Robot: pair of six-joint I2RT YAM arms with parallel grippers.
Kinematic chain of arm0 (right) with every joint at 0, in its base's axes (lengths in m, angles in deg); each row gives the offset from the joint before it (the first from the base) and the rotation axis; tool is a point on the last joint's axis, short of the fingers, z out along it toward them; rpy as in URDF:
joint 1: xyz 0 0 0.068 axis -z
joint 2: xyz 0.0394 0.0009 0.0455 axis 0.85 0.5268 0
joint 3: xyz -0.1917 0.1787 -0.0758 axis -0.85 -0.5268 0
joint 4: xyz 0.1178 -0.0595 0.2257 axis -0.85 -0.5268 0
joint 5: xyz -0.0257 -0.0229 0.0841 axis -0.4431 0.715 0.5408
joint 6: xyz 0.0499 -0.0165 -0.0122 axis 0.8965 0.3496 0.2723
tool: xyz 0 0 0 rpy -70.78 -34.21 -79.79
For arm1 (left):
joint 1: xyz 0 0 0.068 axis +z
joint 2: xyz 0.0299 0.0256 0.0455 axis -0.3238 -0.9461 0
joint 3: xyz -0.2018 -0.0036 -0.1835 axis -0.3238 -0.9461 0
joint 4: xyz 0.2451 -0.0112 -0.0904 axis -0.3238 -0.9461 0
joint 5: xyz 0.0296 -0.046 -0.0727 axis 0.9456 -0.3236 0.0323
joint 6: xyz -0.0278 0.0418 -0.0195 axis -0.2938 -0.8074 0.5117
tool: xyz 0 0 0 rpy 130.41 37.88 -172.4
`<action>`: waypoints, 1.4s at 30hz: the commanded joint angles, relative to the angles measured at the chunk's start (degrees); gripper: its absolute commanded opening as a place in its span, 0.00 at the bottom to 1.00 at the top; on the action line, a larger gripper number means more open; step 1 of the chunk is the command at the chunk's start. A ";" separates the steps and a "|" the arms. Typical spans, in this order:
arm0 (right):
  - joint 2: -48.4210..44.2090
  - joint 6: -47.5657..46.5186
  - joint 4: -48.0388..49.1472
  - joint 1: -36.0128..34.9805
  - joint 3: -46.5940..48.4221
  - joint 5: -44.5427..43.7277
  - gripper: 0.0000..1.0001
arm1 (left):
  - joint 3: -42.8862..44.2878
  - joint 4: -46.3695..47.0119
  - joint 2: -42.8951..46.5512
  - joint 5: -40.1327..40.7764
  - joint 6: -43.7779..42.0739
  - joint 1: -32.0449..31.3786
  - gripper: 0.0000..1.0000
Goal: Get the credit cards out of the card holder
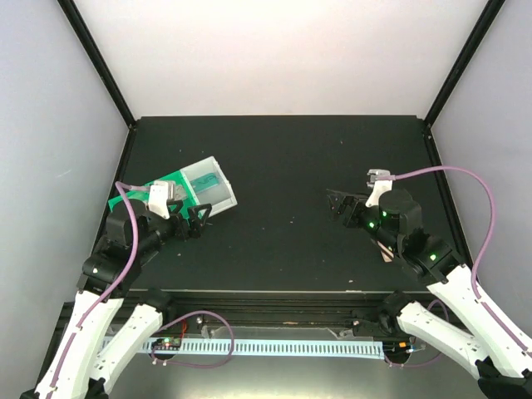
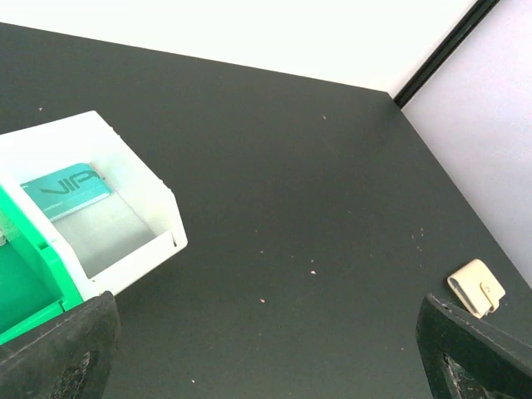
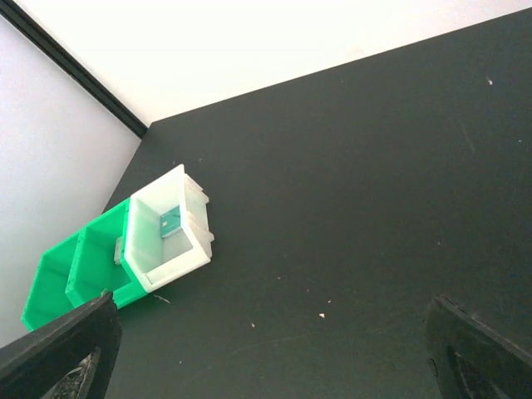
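Observation:
One teal credit card (image 2: 66, 189) lies in the white end compartment of a green-and-white bin; it also shows in the top view (image 1: 208, 179) and the right wrist view (image 3: 169, 222). The tan card holder (image 2: 476, 287) lies flat on the black table at the right, mostly hidden under my right arm in the top view. My left gripper (image 1: 193, 223) hovers just in front of the bin, open and empty (image 2: 266, 357). My right gripper (image 1: 342, 204) is open and empty over bare table (image 3: 266, 357), pointing left toward the bin.
The bin (image 1: 220, 199) sits at the table's left side, its green compartments (image 3: 75, 266) partly under my left arm. Black frame posts rise at the table's back corners (image 1: 428, 125). Small crumbs dot the black table (image 2: 312, 271).

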 commanded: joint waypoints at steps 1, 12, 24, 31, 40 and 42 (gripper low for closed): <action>-0.95 -0.62 1.07 -0.33 -0.69 -0.70 1.00 | 1.60 -1.68 -0.32 1.31 0.33 0.23 0.99; -0.53 -1.52 2.83 -0.28 0.28 2.16 1.00 | 2.41 -3.17 -8.69 11.16 6.29 0.23 0.99; -1.01 -5.32 2.04 -0.34 1.81 8.10 1.00 | 6.62 -4.63 -30.91 20.12 12.10 9.75 0.78; -4.55 -5.58 2.27 -0.29 -0.04 8.50 1.00 | 3.45 0.03 -36.13 23.88 15.00 18.50 0.65; -5.74 -6.57 2.48 -0.26 -0.81 8.50 1.00 | 3.11 2.99 -41.11 26.04 15.50 23.24 0.61; -5.92 -6.94 2.56 -0.28 -0.84 8.45 1.00 | 3.31 2.89 -43.56 25.67 15.44 24.03 0.61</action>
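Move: The middle green bin, with white cards in it, lies about 20 cm ahead of the left gripper, 15 cm to its left and 25 cm below. At the same depth, the left green bin is some 17 cm ahead and 27 cm left, and the white bin with the teal card is roughly 26 cm ahead and 4 cm left. From the right gripper the middle green bin is about 20 cm ahead, 50 cm left and 25 cm below. Swoop the left gripper forward and down, then sweep it left and lower, some 17 cm left, 16 cm down and 10 cm forward in all, towards the two green bins. Meanwhile tip the fingers steeply down, turn the hand about 50 degrees counter-clockwise, and narrow the wide-open fingers partway, keeping them above the cards. Ease the empty right gripper slightly back and up. ##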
